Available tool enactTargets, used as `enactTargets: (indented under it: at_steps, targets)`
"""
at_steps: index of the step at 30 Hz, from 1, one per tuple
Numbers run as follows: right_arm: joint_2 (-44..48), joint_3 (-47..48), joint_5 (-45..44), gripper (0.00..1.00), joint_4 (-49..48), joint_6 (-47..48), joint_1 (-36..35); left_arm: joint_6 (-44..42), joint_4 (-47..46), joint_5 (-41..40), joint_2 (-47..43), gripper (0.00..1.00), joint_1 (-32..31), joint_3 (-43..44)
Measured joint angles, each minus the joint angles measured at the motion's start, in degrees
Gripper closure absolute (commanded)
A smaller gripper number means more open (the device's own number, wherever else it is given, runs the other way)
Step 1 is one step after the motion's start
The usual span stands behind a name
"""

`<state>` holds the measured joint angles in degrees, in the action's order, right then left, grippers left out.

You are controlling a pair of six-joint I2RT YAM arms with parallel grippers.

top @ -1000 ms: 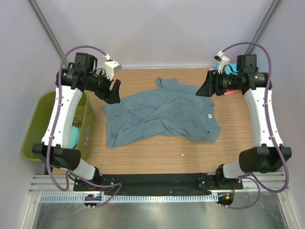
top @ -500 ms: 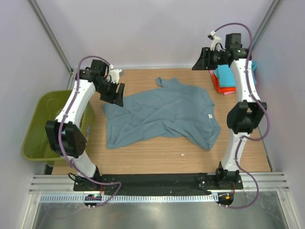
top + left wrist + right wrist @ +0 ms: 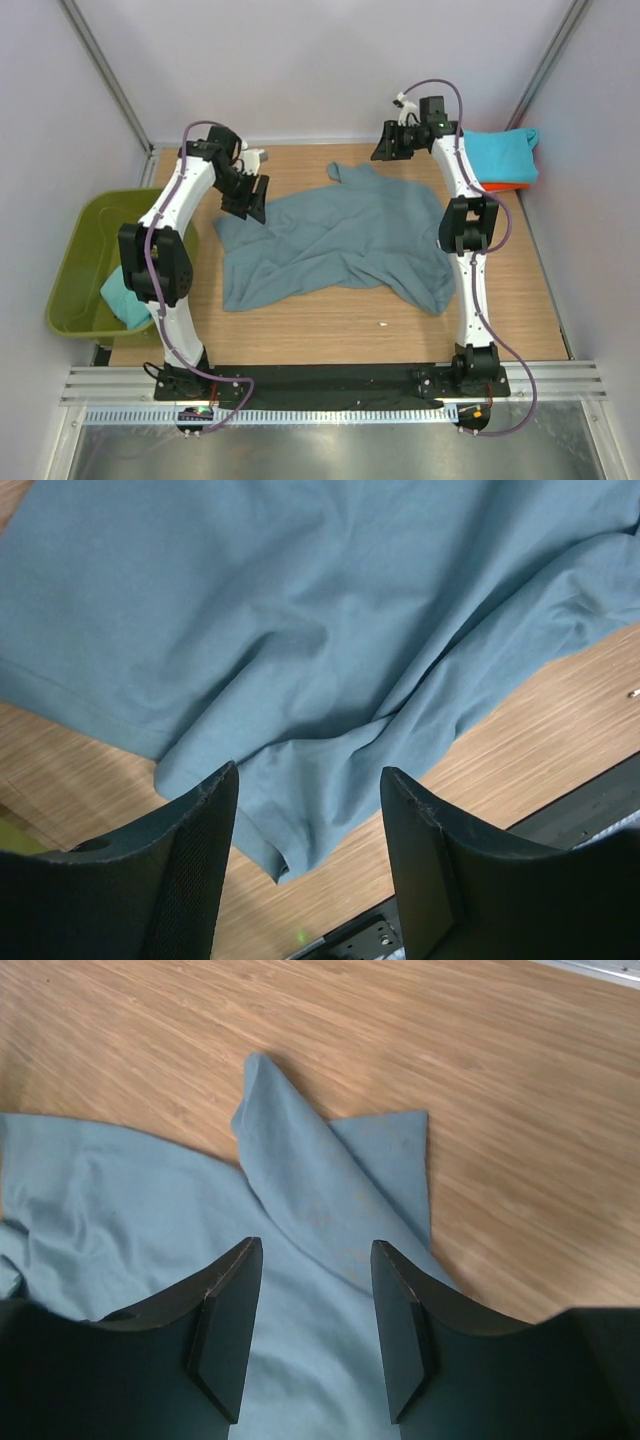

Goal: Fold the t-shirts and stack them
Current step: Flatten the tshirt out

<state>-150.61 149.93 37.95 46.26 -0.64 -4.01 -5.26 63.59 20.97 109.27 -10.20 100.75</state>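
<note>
A large slate blue-grey t-shirt [image 3: 340, 235] lies crumpled and unfolded in the middle of the wooden table. My left gripper [image 3: 252, 200] hovers open over its left edge. In the left wrist view a hemmed corner of the shirt [image 3: 290, 850] shows between the open fingers [image 3: 190, 870], which touch nothing. My right gripper [image 3: 383, 148] hangs open above the far sleeve. In the right wrist view that sleeve [image 3: 330, 1180] lies flat ahead of the empty gripper [image 3: 315, 1260]. A folded turquoise t-shirt [image 3: 500, 152] rests on an orange one [image 3: 505, 186] at the back right.
An olive-green tub [image 3: 75, 265] stands off the table's left edge with turquoise cloth [image 3: 125, 295] inside. A tiny white speck [image 3: 381, 324] lies on the bare wood [image 3: 330, 325] near the front. The right arm's links cross over the shirt's right side.
The right gripper has swung left from the back right corner to above the shirt's far sleeve, uncovering the folded stack. The left gripper shifted slightly right toward the shirt's left edge.
</note>
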Motion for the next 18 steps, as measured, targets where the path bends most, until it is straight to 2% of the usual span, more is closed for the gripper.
enactTargets:
  at_steps: [10, 18]
  targets:
    - [-9.5, 3.6, -4.7, 0.46, -7.3, -2.7, -2.8, -1.4, 0.5, -0.5, 0.0, 0.41, -4.0, -3.2]
    - [-10.5, 3.6, -11.0, 0.45, -16.2, -4.4, -2.9, -1.4, 0.6, -0.5, 0.0, 0.41, -4.4, -3.5]
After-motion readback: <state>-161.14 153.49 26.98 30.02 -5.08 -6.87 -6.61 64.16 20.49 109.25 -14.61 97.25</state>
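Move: Out ahead of the right hand lies the t-shirt's far-edge corner, beside a folded-over strip: some 9 cm forward, 4 cm left and 12 cm below. The sleeve tip sticks out about 10 cm to the left of that corner, nearly level with it; the folded t-shirt stack on the red box is roughly 29 cm right of the hand and 8 cm ahead. From the left hand, the same corner is about 30 cm ahead, 28 cm right and 15 cm down. Sinking about 7 cm while edging forward and slightly left, the right hand nears the t-shirt's far corner, then levels off, rises about a centimetre and pushes on forward, some 6 cm in all. Its wrist turns slightly clockwise and lifts, fingers staying half open. The left hand drifts some 3 cm back and right, sinking a little over the cloth, then hovers, also half open. ##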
